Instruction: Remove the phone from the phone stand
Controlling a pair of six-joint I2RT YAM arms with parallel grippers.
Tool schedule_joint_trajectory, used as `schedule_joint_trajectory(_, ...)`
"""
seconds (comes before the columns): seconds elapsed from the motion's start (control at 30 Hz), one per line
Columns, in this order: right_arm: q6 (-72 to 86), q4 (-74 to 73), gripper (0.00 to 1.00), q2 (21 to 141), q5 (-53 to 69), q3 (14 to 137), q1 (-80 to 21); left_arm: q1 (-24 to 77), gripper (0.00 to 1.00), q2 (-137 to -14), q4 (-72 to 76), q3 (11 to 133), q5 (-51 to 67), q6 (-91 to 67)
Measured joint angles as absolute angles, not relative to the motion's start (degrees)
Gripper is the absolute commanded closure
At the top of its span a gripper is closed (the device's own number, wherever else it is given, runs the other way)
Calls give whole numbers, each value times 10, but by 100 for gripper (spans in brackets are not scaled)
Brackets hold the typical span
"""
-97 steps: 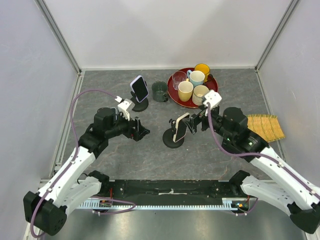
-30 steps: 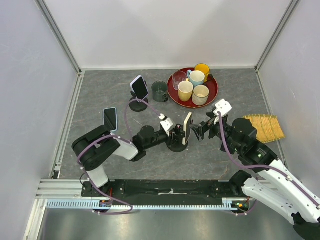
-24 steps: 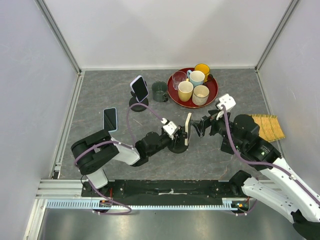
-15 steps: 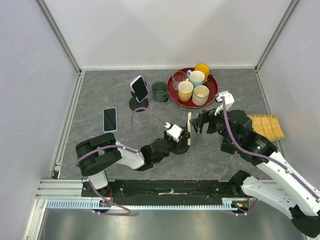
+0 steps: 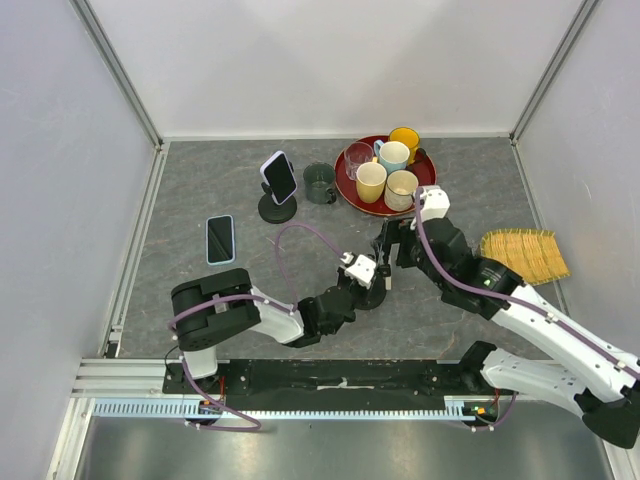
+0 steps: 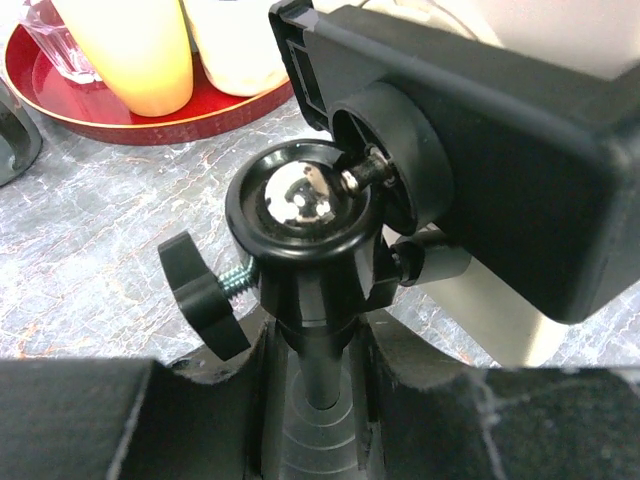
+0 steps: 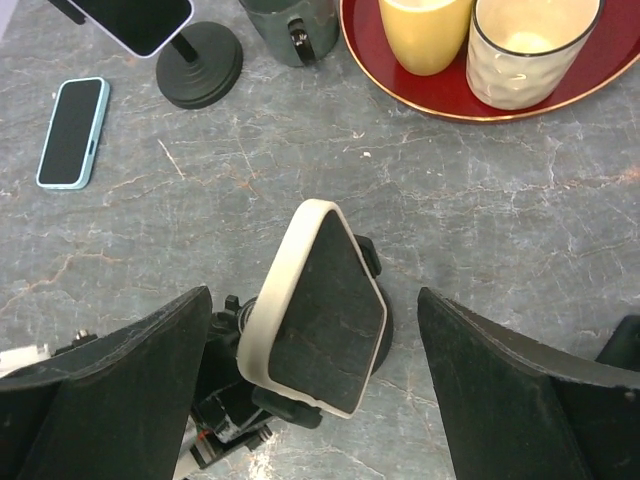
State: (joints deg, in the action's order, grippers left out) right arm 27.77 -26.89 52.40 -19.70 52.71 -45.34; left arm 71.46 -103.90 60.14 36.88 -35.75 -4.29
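A phone in a cream case point(image 7: 320, 310) sits clamped, tilted, on a black phone stand point(image 6: 305, 200) near the table's middle. My right gripper point(image 7: 312, 298) is open and straddles the phone from above, with a gap on each side between its fingers point(image 7: 120, 390) and the case. My left gripper point(image 6: 318, 395) is shut on the stand's post just below the ball joint. In the top view the right gripper point(image 5: 384, 243) hides most of the phone, and the left gripper point(image 5: 360, 284) is at the stand's post.
A second stand with a lavender phone point(image 5: 278, 180) is at the back left. A blue-cased phone point(image 5: 220, 239) lies flat. Behind are a dark green mug point(image 5: 320, 183) and a red tray point(image 5: 343, 185) of cups. A bamboo mat point(image 5: 523, 255) lies at the right.
My right gripper has moved left and down over the phone until its fingers straddle it. The left arm has folded in further, now holding the stand's post, and the stand has shifted slightly right.
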Motion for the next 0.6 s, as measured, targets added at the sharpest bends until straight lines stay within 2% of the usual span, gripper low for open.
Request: schedule_joint_trajectory(0.6, 303, -279, 46, 597, -439, 550, -570, 729, 98, -1060, 614, 384, -400, -33)
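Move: The cream-cased phone on the stand is almost under the open right fingertips, about 5 cm below them and perhaps 1 cm ahead. The stand's round base lies some 3 cm to that hand's left and 1 cm back; the red tray is roughly 26 cm ahead and 2 cm right, the black holder about 16 cm right and level. For the left hand, the phone is around 9 cm above, 4 cm right and 1 cm ahead. With the left fingers still pinching the stand's post and staying put, the right gripper closes by about a third of its range around the two sides of the phone. It barely travels, sinking under 1 cm and easing slightly forward, while the wrist turns some 15 degrees, clockwise and with its left side dipping, lining the fingers up with the phone. A touch on the phone can't be made out. ##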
